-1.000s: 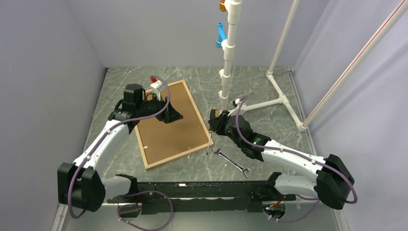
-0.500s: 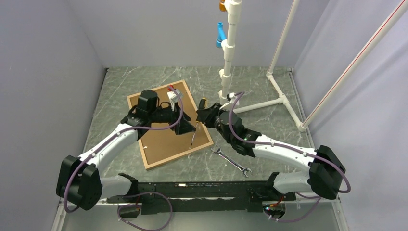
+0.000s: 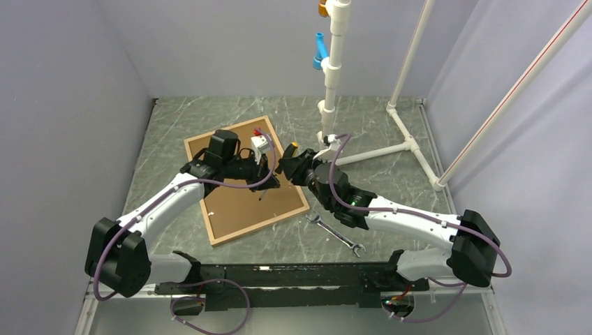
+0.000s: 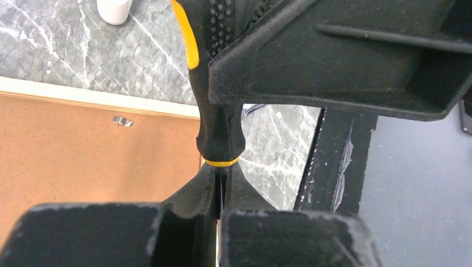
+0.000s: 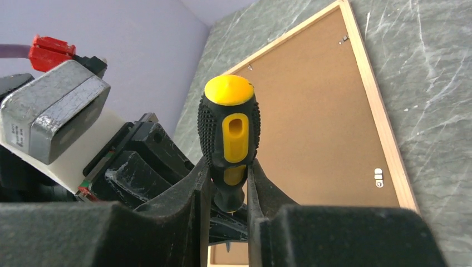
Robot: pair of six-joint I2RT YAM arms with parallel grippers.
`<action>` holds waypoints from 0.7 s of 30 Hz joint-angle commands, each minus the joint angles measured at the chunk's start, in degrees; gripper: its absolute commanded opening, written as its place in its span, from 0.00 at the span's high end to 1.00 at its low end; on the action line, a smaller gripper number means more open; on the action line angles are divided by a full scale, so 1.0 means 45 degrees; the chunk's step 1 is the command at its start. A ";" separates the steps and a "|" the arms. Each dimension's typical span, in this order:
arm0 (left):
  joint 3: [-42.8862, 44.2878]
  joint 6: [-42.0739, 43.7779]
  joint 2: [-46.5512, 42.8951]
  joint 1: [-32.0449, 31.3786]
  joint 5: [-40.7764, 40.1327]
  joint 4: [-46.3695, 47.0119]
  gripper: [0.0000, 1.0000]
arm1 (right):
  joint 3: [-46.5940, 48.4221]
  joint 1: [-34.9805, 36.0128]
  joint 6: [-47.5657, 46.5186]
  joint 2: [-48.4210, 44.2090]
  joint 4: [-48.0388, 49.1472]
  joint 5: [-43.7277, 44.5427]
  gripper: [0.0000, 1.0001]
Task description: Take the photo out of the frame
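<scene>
The frame (image 3: 260,224) lies face down on the table, its thin light wood strips (image 5: 384,122) bordering a plain brown backing board (image 3: 234,209). The photo is hidden under the board. A black-and-yellow screwdriver (image 5: 231,128) slants over the board's right edge. My right gripper (image 5: 228,178) is shut on its handle (image 3: 293,149). Just under the handle's yellow ring, my left gripper (image 4: 221,183) is shut on the thin shaft. Small metal clips (image 4: 121,120) sit on the board near its edge (image 5: 378,177).
A steel wrench (image 3: 336,235) lies on the marble tabletop right of the frame. A white pipe stand (image 3: 328,105) with a blue fitting (image 3: 320,52) rises behind the grippers, its foot (image 4: 114,8) near the frame's far corner. Grey walls enclose the table.
My right arm carried the screwdriver up and left, over the board's right edge. My left arm swung right to meet it and its jaws closed on the shaft.
</scene>
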 commanded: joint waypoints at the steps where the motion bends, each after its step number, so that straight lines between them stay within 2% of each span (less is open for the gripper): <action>1: 0.0299 0.1562 -0.0772 -0.0175 -0.0540 -0.0217 1.00 | 0.0871 0.0035 -0.1337 -0.0730 -0.0930 -0.0891 0.75; 4: 0.0136 0.1980 -0.1144 -0.0170 -0.0739 -0.0286 1.00 | 0.1621 -0.0106 -0.3058 -0.1126 -0.3834 -0.1535 0.21; 5: 0.0119 0.2149 -0.1221 -0.0167 -0.0684 -0.0389 1.00 | 0.1794 -0.0351 -0.3387 -0.1274 -0.4659 -0.2028 0.07; 6: 0.0136 0.2343 -0.1304 -0.0170 -0.0619 -0.0513 1.00 | 0.1906 -0.0618 -0.3670 -0.1431 -0.5380 -0.2604 0.03; 10: -0.0067 0.2938 -0.1703 -0.0183 -0.0204 -0.0573 1.00 | 0.2270 -0.2659 -0.4868 -0.1886 -0.7420 -0.6606 0.00; 16: -0.0184 0.3582 -0.1852 -0.0290 0.0094 -0.0938 1.00 | 0.3319 -0.3299 -0.6553 -0.2011 -0.8595 -1.0968 0.00; 21: -0.0366 0.3933 -0.2106 -0.0599 0.0434 -0.1138 1.00 | 0.3973 -0.3476 -0.5964 -0.1351 -0.8399 -1.1991 0.00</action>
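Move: The left fingers are shut on the screwdriver just below its handle, over the frame lying back-up on the table: its middle is about 13 cm ahead, 11 cm left and 18 cm down. The wrench lies some 7 cm back and 20 cm right of the left hand, on the table. The right hand has the handle between its fingers; from there the frame's middle is roughly 10 cm ahead, 17 cm left, and the white pole's foot 14 cm ahead, 12 cm right, both about 24 cm down. The right fingers spring wide open and let go of the screwdriver handle; that hand slips off first to the right, then draws back about 5 cm while swinging some 35 degrees counter-clockwise, its left side dropping. The left hand keeps its pinch below the handle, easing up about 1 cm and back 1.5 cm as it rolls the handle's top back towards the base. ##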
